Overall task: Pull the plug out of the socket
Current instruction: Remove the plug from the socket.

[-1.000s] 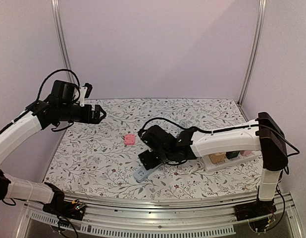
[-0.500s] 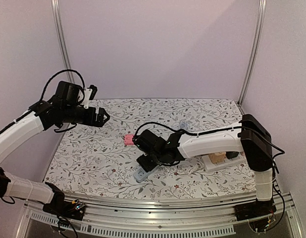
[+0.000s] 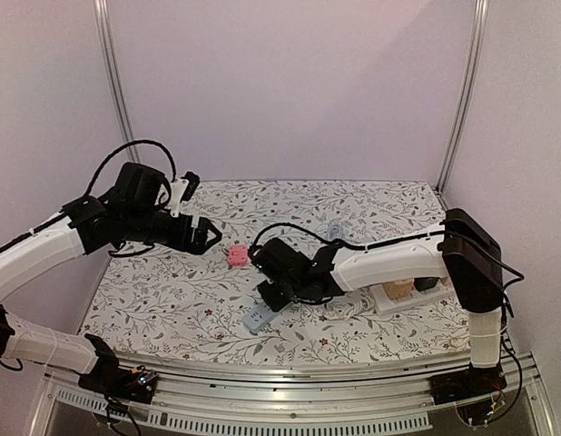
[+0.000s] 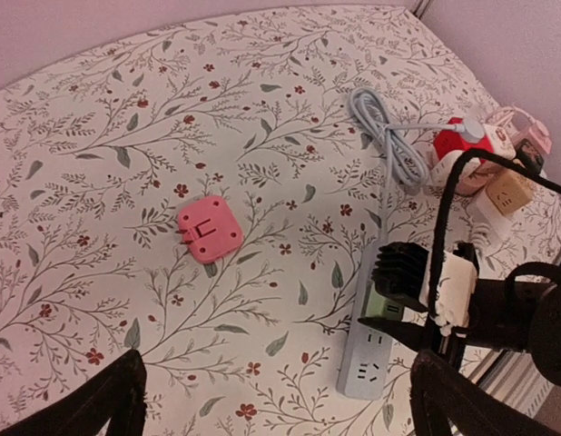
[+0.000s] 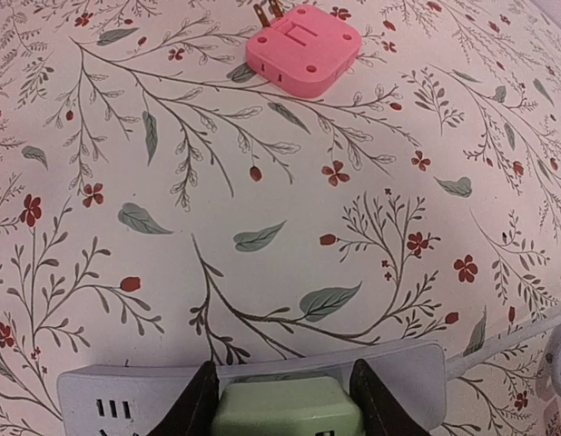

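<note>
A pale green plug [image 5: 285, 411] sits in the grey socket strip [image 5: 403, 361] lying at the table's near middle [image 3: 259, 317]. My right gripper [image 5: 282, 380] is lowered over it, one finger pressed against each side of the plug, so it is shut on the plug. The left wrist view shows that plug [image 4: 382, 307] between the right gripper's black fingers [image 4: 403, 272], with free outlets on the strip [image 4: 364, 372] below. My left gripper [image 3: 208, 238] hangs open above the table, left of the strip, with nothing between its fingers [image 4: 103, 404].
A pink adapter [image 3: 236, 255] lies flat, prongs sideways, between the two grippers [image 4: 209, 228]. A coiled grey cable [image 4: 385, 136] runs back from the strip. A second strip with red, tan and pink cube adapters [image 3: 417, 289] stands at the right edge.
The left arm has swung right and forward towards the table's middle. The right gripper has narrowed from wide open until its fingers meet the green plug.
</note>
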Robot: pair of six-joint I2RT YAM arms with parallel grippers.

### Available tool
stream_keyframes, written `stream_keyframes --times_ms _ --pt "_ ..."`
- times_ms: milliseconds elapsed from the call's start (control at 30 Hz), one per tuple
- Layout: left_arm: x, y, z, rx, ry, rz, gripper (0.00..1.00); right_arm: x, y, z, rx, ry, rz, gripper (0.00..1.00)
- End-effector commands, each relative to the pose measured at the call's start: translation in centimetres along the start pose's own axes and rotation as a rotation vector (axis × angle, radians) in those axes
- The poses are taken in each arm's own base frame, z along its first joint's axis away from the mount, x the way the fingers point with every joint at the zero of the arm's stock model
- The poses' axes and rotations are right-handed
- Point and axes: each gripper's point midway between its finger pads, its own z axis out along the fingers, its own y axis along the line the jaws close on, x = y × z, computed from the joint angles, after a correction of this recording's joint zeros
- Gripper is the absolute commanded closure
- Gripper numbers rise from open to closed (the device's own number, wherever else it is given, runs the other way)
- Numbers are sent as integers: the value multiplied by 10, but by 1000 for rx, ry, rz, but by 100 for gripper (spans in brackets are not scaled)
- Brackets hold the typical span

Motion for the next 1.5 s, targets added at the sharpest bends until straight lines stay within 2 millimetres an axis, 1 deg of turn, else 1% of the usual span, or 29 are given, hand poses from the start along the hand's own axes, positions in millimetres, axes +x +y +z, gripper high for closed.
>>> stream_keyframes --times_ms 0,67,100,267,367,467,500,533,567,767,867,1000,1167,1467 --pt "29 -30 -3 172 7 -160 0 11 -7 -3 0 -11 85 92" --pt "42 -37 2 214 17 -223 0 6 -9 -10 -7 -50 119 99" --pt "49 -39 5 227 25 -243 0 5 -11 -13 -11 -67 141 100" --pt "89 -43 21 235 98 -328 1 -1 -15 -26 -31 -141 209 100" --pt "108 -52 24 276 115 -403 1 -4 -16 -31 -39 -174 232 100" --pt "114 -65 26 344 85 -489 1 -14 -19 -40 -53 -230 270 100" --pt "117 -67 27 361 80 -517 0 -18 -19 -44 -62 -251 286 100" --pt "123 -70 29 373 87 -539 0 -18 -18 -45 -70 -259 295 100" --pt "122 -74 30 399 74 -550 0 -19 -18 -47 -79 -270 312 100" --pt "140 -87 42 402 131 -555 1 -25 -15 -55 -131 -305 379 100" --pt "142 -91 48 414 149 -565 4 -28 -16 -60 -137 -323 389 100" --pt "139 -99 54 443 159 -581 12 -32 -17 -66 -143 -340 407 100" --pt "141 -101 60 441 165 -601 23 -36 -17 -70 -157 -354 426 100" --pt "127 -106 53 488 126 -637 39 -40 -16 -72 -171 -365 440 100"
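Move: The near end of the white socket strip lies about 10 cm back, 10 cm right and 19 cm below my open left hand. From that hand, the pink plug is some 11 cm ahead, 6 cm right and 21 cm down. My right fingers already grip the green plug; the socket strip's middle is about 3 cm beneath them, 1 cm back and 1 cm left, and the white cord some 4 cm back, 17 cm right, 5 cm down. I swing my left hand down some 12 cm and back 10 cm, then rightwards to the strip's near end, rolling its left side down and tipping it over, its fingers starting to close around that end. My right hand keeps its grip on the green plug, eases right, then lifts about 6 cm, rolling its left side up nearly 30 degrees. ##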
